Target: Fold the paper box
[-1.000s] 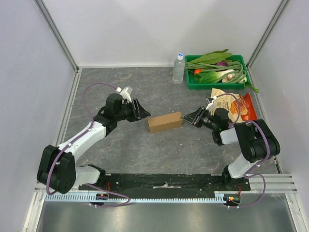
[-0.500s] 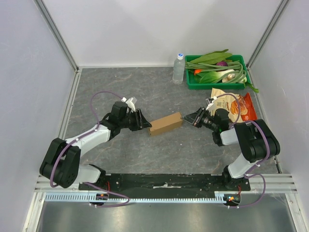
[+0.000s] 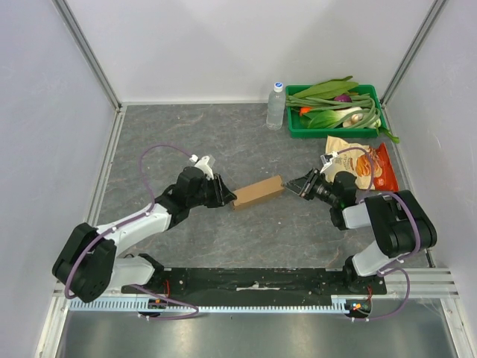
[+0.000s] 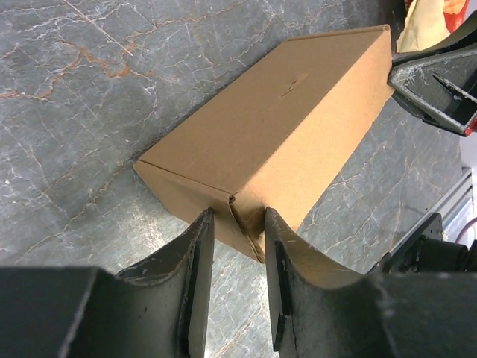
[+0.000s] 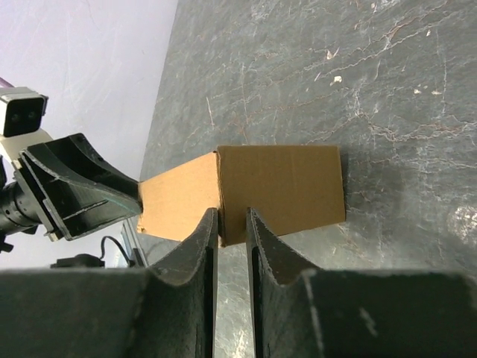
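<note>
The paper box (image 3: 257,192) lies folded into a closed brown carton in the middle of the table, turned at a slant. My left gripper (image 3: 226,197) is at its left end. In the left wrist view its jaws (image 4: 237,216) stand open around the lower corner of the end flap seam of the box (image 4: 276,127). My right gripper (image 3: 292,184) meets the right end. In the right wrist view its fingers (image 5: 232,212) are a narrow gap apart, straddling the near corner edge of the box (image 5: 279,190). The box rests on the table.
A green tray (image 3: 298,131) of vegetables stands at the back right with a water bottle (image 3: 276,106) beside it. Snack bags (image 3: 359,162) lie just behind my right arm. Grey walls and metal rails enclose the table.
My left gripper has come down and toward the front of the table, against the box's left end. The box has turned to a steeper slant. Both pairs of jaws have narrowed.
</note>
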Robot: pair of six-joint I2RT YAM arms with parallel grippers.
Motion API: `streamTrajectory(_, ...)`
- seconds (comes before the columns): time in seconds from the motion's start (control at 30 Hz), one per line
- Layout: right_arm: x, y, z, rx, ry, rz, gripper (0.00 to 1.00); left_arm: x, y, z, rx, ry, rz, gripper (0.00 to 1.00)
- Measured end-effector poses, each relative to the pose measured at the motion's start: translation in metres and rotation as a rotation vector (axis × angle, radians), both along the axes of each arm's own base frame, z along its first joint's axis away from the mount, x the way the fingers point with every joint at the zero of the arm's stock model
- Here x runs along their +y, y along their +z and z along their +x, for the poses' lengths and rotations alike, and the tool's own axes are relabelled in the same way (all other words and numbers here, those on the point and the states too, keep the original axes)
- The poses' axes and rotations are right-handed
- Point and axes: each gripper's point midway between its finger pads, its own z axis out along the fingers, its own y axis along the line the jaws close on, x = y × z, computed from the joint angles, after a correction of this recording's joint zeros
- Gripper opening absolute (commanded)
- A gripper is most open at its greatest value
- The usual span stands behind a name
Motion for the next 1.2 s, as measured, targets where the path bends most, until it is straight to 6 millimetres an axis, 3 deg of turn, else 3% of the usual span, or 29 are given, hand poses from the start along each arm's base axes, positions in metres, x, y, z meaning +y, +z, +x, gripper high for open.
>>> streamTrajectory(0.13,-0.004,0.000,-0.006,-0.018,0.003,-0.046,0.23,-0.002,0.001,-0.010,-0.031,-0.003,0.004,0.31)
streamTrajectory(0.27,-0.008,-0.002,-0.017,-0.009,0.021,-0.129,0.38,-0.003,0.000,-0.025,-0.034,-0.027,0.004,0.45)
streamTrajectory(0.43,-0.025,-0.028,-0.039,0.120,0.012,-0.294,0.56,0.021,-0.026,-0.057,0.079,-0.031,0.095,0.57)
streamTrajectory(0.5,-0.031,-0.026,-0.042,0.134,0.007,-0.341,0.57,0.025,-0.021,-0.063,0.083,-0.036,0.097,0.61)
streamTrajectory(0.6,-0.037,-0.013,-0.037,0.116,-0.006,-0.395,0.60,0.022,0.002,-0.061,0.050,-0.049,0.080,0.64)
streamTrajectory(0.7,-0.039,0.000,-0.029,0.092,-0.006,-0.448,0.62,0.013,0.029,-0.050,0.008,-0.075,0.073,0.64)
streamTrajectory(0.8,-0.034,0.003,-0.030,0.090,0.028,-0.493,0.64,0.003,0.042,-0.038,-0.015,-0.100,0.094,0.65)
streamTrajectory(0.93,-0.027,-0.008,-0.043,0.144,0.066,-0.521,0.64,-0.012,0.033,-0.028,-0.017,-0.157,0.211,0.66)
streamTrajectory(1.07,-0.031,-0.013,-0.049,0.188,0.053,-0.538,0.66,-0.045,0.019,-0.031,-0.060,-0.296,0.396,0.64)
streamTrajectory(1.2,-0.044,-0.003,-0.055,0.168,0.006,-0.584,0.68,-0.075,0.007,-0.031,-0.150,-0.407,0.566,0.64)
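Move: The paper box stands on its long narrow side, held between the hands. Its middle is about 7 cm right, 2 cm ahead and 5 cm below the left hand, and about 7 cm left, 3 cm back and 5 cm below the right hand. From the right hand, the water bottle is some 19 cm ahead and 3 cm left, the snack bag about 5 cm ahead and 20 cm right, and the green crate about 20 cm ahead and 14 cm right. The standing box, held at both upper end corners, is drawn back and down towards the robot by both hands, about 5 cm, as their fingers open and come free. The left hand then hops up and forward and swings some 7 cm right over the box, sinking while rolling its left side up about 30 degrees. The right hand ends clear of the right end, its left side rolled down. ##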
